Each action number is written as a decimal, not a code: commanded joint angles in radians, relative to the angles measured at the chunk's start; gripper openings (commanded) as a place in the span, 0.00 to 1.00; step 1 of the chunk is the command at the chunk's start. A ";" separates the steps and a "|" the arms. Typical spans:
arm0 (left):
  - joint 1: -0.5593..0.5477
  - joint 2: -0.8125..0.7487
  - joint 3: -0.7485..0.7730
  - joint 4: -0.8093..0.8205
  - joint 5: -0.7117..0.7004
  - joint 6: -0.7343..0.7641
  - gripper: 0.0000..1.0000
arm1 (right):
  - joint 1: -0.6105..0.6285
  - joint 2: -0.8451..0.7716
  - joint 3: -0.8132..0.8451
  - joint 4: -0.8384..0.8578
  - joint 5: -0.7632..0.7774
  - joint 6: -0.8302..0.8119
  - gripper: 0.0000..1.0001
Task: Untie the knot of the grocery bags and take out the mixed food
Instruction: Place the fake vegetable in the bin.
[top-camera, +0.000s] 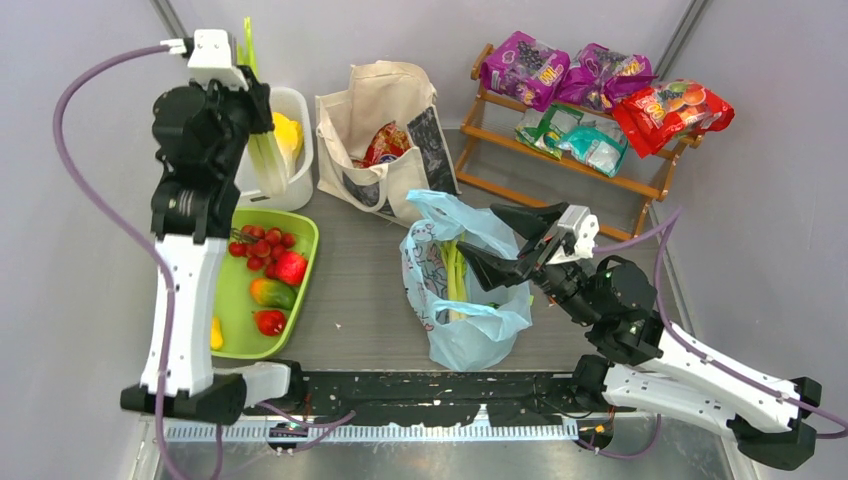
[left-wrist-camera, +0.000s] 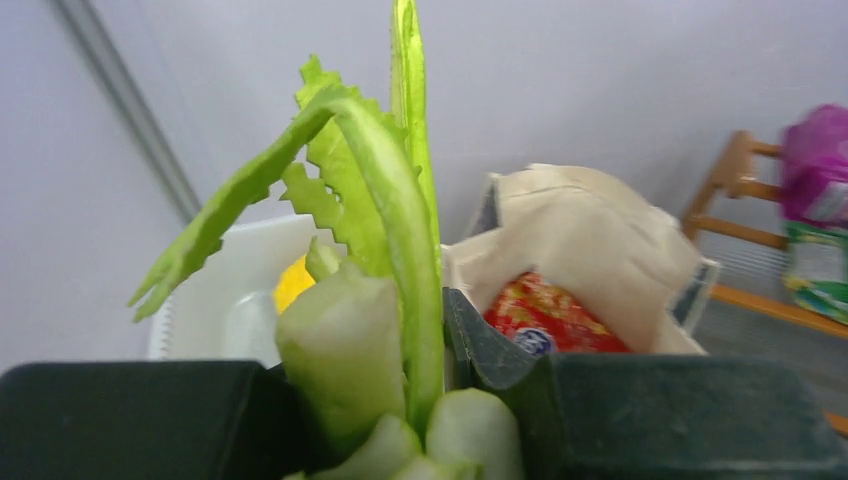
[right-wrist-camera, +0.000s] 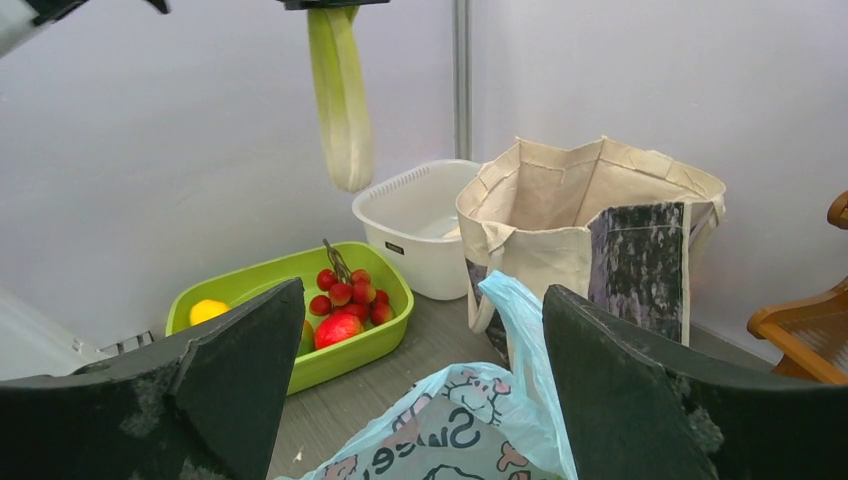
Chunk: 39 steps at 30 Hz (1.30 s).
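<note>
My left gripper is shut on a long green-white stalk, held above the white tub; the stalk fills the gap between its jaws. The light-blue plastic bag stands at table centre with its mouth open and more stalks inside. No knot shows; a loose handle rises between my right gripper's fingers. My right gripper hovers open just above the bag, holding nothing. The cream tote behind holds a red packet.
The white tub at back left holds a yellow vegetable. A green tray at the left carries red, green and yellow fruits. A wooden rack at back right bears purple, teal and red packets.
</note>
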 joint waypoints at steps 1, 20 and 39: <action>0.092 0.133 0.048 0.100 -0.093 0.115 0.00 | 0.003 -0.027 -0.015 0.006 0.008 0.014 0.96; 0.147 0.475 -0.049 0.618 -0.073 0.477 0.00 | 0.003 0.057 -0.045 -0.037 -0.029 0.058 0.95; 0.335 0.776 0.101 0.630 -0.011 0.361 0.20 | 0.003 0.108 -0.014 -0.046 -0.042 0.082 0.95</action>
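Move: Under the left hand's fake vegetable, the white bin's middle lies about 25 cm ahead, 15 cm left and 43 cm below the hand. The yellow vegetable inside it is some 25 cm ahead, 9 cm left; the canvas bag 18 cm ahead, 17 cm right; the green basket 10 cm back, 14 cm left. The right hand has the plastic bag almost underneath, about 28 cm down and 2 cm left, and the canvas bag 35 cm ahead, 16 cm left. Carrying the fake vegetable still pinched, the left hand reaches about 25 cm forward towards the white bin, sinking some 20 cm and drifting 17 cm left, its left side rolling up about 25 degrees while it swings counter-clockwise and tips slightly down. The right hand, fingers still wide open, sinks about 7 cm towards the plastic bag and edges left, tipping down slightly. ##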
